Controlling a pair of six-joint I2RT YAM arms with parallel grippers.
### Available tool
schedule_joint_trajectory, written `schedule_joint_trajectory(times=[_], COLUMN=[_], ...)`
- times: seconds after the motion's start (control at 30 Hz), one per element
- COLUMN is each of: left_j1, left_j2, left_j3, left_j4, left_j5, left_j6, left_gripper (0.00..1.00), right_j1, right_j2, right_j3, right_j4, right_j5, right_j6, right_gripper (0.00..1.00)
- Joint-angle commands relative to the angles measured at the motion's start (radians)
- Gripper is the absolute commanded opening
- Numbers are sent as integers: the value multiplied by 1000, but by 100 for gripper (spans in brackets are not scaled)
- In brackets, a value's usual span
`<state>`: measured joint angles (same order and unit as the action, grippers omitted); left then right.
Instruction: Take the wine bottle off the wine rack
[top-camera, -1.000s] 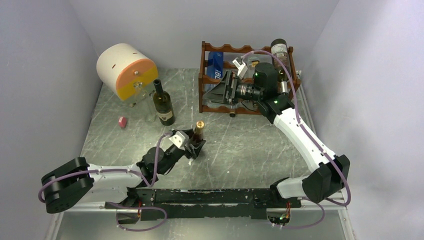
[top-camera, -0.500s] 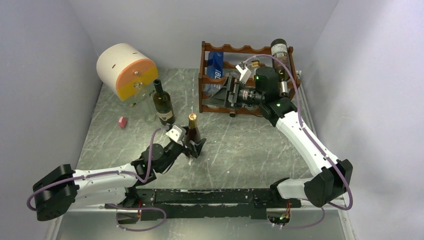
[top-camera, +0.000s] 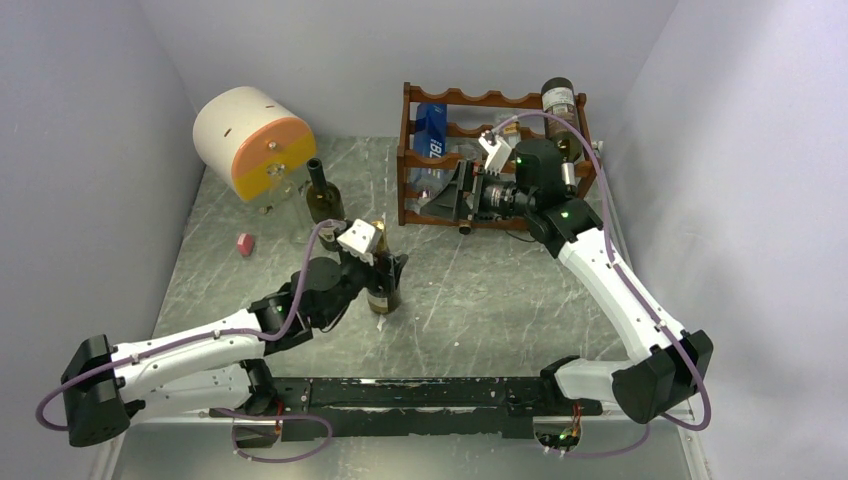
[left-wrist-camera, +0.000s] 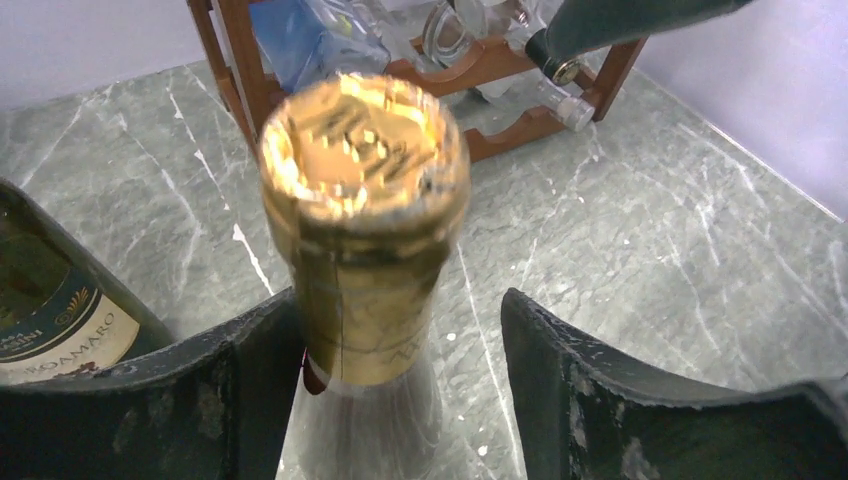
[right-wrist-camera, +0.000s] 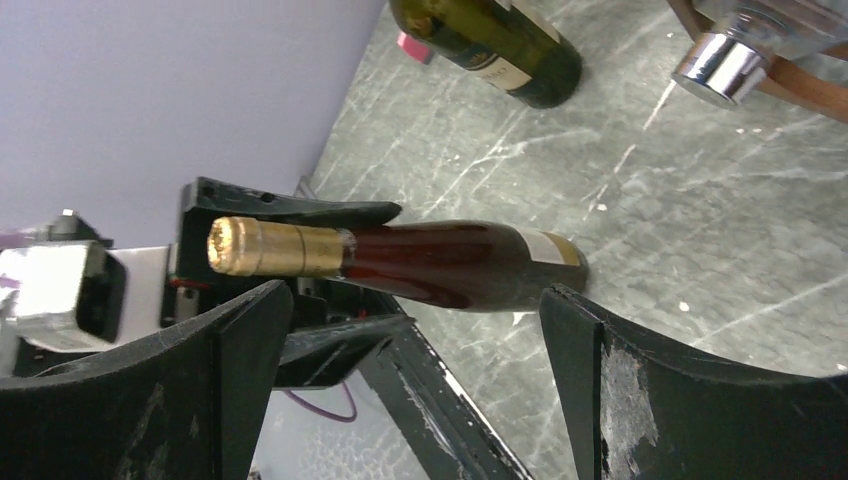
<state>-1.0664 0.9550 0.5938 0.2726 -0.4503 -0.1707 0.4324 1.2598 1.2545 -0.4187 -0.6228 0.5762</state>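
The wine bottle (top-camera: 379, 234), dark red with a gold foil top, stands upright on the marble table left of the wine rack (top-camera: 480, 99). My left gripper (top-camera: 386, 276) surrounds its neck (left-wrist-camera: 365, 200). One finger (left-wrist-camera: 250, 370) rests against the foil and the other (left-wrist-camera: 560, 370) stands clear of it, so the jaws are open. The right wrist view shows the same bottle (right-wrist-camera: 440, 262) beyond my right gripper (right-wrist-camera: 415, 295). That gripper (top-camera: 447, 188) hangs wide open and empty in front of the dark reddish-brown rack (left-wrist-camera: 240, 60).
A dark green bottle (top-camera: 325, 205) stands just behind the left gripper. A white and orange cylinder (top-camera: 250, 140) lies at the back left, with a small pink piece (top-camera: 244, 243) in front of it. The rack holds a blue item (top-camera: 430, 128), another bottle (top-camera: 558, 100) and a silver-capped clear bottle (right-wrist-camera: 725, 65).
My left arm has risen a little, leaving the bottle about where it was. Its jaws now stand apart round the neck. The right gripper shifted slightly before the rack.
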Motion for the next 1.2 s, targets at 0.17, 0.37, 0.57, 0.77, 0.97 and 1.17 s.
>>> schedule_joint_trajectory(times=[0.17,0.37,0.57,0.77,0.97,1.17], left_j1=[58,175,311,406,464,495], left_j2=[39,61,123,207,287,357], left_j3=[146,232,320,373,429,483], left_j4=[-96,-81,9,107,174,224], left_j5=[-6,95,175,279,312,302], left_j6=[35,60,113,121,110,159], left_gripper=[47,8,7,7,7,7], right_j1=[-12,-14,-13,-13,-14,-13], right_j2=[-39,-46,-94,-128,-130,-153], right_j3=[46,58,67,59,62,56], right_j4=[-122,-192,-175,-164,-182,-185], right_j5=[122,239,268,287,294,319], right_j6=[-105,-133,-130,-130,-133,-135], right_gripper=[100,100,100,100,100,100])
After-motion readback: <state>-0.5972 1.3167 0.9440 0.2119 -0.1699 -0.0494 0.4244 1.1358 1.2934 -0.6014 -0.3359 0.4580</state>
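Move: The gold-capped wine bottle stands upright with its neck between the left hand's open fingers, about 2 cm ahead of that hand and 1 cm left, its middle some 9 cm below. From the left hand, the green bottle is roughly 18 cm ahead and 13 cm left, middle also 9 cm down, and the rack's left front foot 23 cm ahead, 4 cm right, 23 cm down. From the right hand, the wine bottle is about 6 cm back, 13 cm left and 16 cm below. The wine bottle's gold neck is pinched as the left fingers ease forward and close around it. Keeping that grip, the left hand carries the bottle mostly forward and a little left, towards the green bottle, travelling about 15 cm in all, barely rising and turning slightly counter-clockwise. The empty, open right hand backs off about 5 cm to the right, dipping and rising again. ##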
